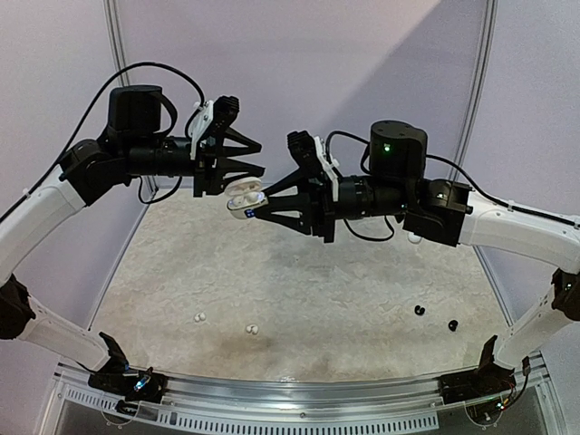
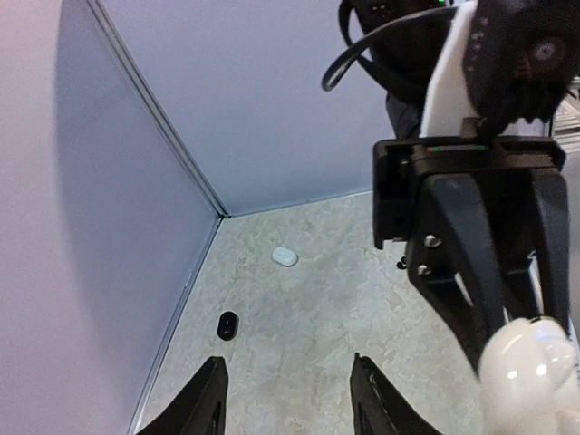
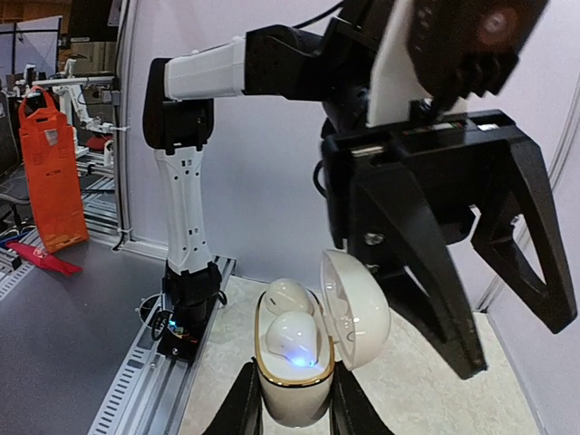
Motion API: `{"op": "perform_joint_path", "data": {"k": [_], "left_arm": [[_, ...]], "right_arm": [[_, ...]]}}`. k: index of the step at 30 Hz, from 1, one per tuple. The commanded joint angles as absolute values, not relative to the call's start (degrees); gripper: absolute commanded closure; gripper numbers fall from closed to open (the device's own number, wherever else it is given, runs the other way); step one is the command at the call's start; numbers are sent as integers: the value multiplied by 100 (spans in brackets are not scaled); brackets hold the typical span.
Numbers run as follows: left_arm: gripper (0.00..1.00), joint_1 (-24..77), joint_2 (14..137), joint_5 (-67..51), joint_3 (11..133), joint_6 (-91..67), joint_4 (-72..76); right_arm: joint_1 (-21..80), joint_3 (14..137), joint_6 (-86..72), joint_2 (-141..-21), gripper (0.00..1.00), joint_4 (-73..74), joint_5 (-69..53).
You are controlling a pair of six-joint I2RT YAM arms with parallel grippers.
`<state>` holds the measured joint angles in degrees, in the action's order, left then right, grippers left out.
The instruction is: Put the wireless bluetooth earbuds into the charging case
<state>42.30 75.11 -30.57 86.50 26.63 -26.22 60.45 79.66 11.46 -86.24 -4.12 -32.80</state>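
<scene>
My right gripper (image 1: 250, 207) is shut on an open white charging case (image 1: 245, 198) and holds it high above the table. In the right wrist view the case (image 3: 292, 390) sits between my fingers (image 3: 246, 408), its lid (image 3: 355, 308) hinged to the right, with two white earbuds (image 3: 294, 337) seated inside and a blue light glowing. My left gripper (image 1: 261, 159) is open and empty, just above and beside the case; it also shows in the right wrist view (image 3: 435, 227). Two white earbuds (image 1: 199, 317) (image 1: 253, 329) and two black earbuds (image 1: 419, 310) (image 1: 452, 324) lie on the table.
In the left wrist view my open fingers (image 2: 210, 399) frame the table corner, where a closed white case (image 2: 285, 256) and a black case (image 2: 227, 324) lie near the left wall. Walls close the table at the back and sides. The rail (image 1: 290, 390) runs along the near edge.
</scene>
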Motion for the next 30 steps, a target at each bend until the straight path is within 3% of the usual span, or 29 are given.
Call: {"op": "perform_joint_path", "data": {"k": [1,9,14,17,21,26,30], "left_arm": [[52,4483,7234,-3234,8526,3104,-2875],[53,4737,6827,-3106,8245,3711,-3011],[49,4729,6537,-2271,8162,3209,-1736],[42,4729,6445,-1291,8068,3093,-1205],[27,4682,6480,215,8013,2815,-1798],[3,4605,6473,1405,7631,1659,-2847],[1,4365,6268,1398,6976,746,-3135]], "right_arm": [[6070,8241,1067,-8792,100,-275,-2620],[6032,8358,696,-8813,100,-92,-1672],[5708,8279,204,-8839,100,146,-1212],[5289,8149,-727,-8905,100,315,-753],[4693,8103,-1900,-9104,100,1164,-144],[3912,7636,-3676,-9592,97,1654,-722],[3571,6986,-4614,-10049,96,1208,-1360]]}}
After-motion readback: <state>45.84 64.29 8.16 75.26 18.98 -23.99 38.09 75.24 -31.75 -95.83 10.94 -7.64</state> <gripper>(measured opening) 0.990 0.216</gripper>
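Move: The charging case's open lid stands about 5 cm back of the left hand, 2 cm to its left and just below; the case body, both earbuds inside, sits about 7 cm back and 2 cm left of that hand. The right hand holds the case, which reaches 2 cm to the left of it. From the right hand, the black case on the table is roughly 38 cm ahead, 23 cm right and 39 cm below; the white oval about 30 cm ahead, 41 cm right. The case's lid is pushed over by the left hand's fingers, sweeping back about 5 cm while the right hand eases forward; the left hand then lifts clear, swings forward and left, turning counter-clockwise, dips and opens wide. Keeping its grip, the right hand carries the case forward some 23 cm, down and to the right, towards the table near the black case, turning clockwise and tipping its fingers down. ##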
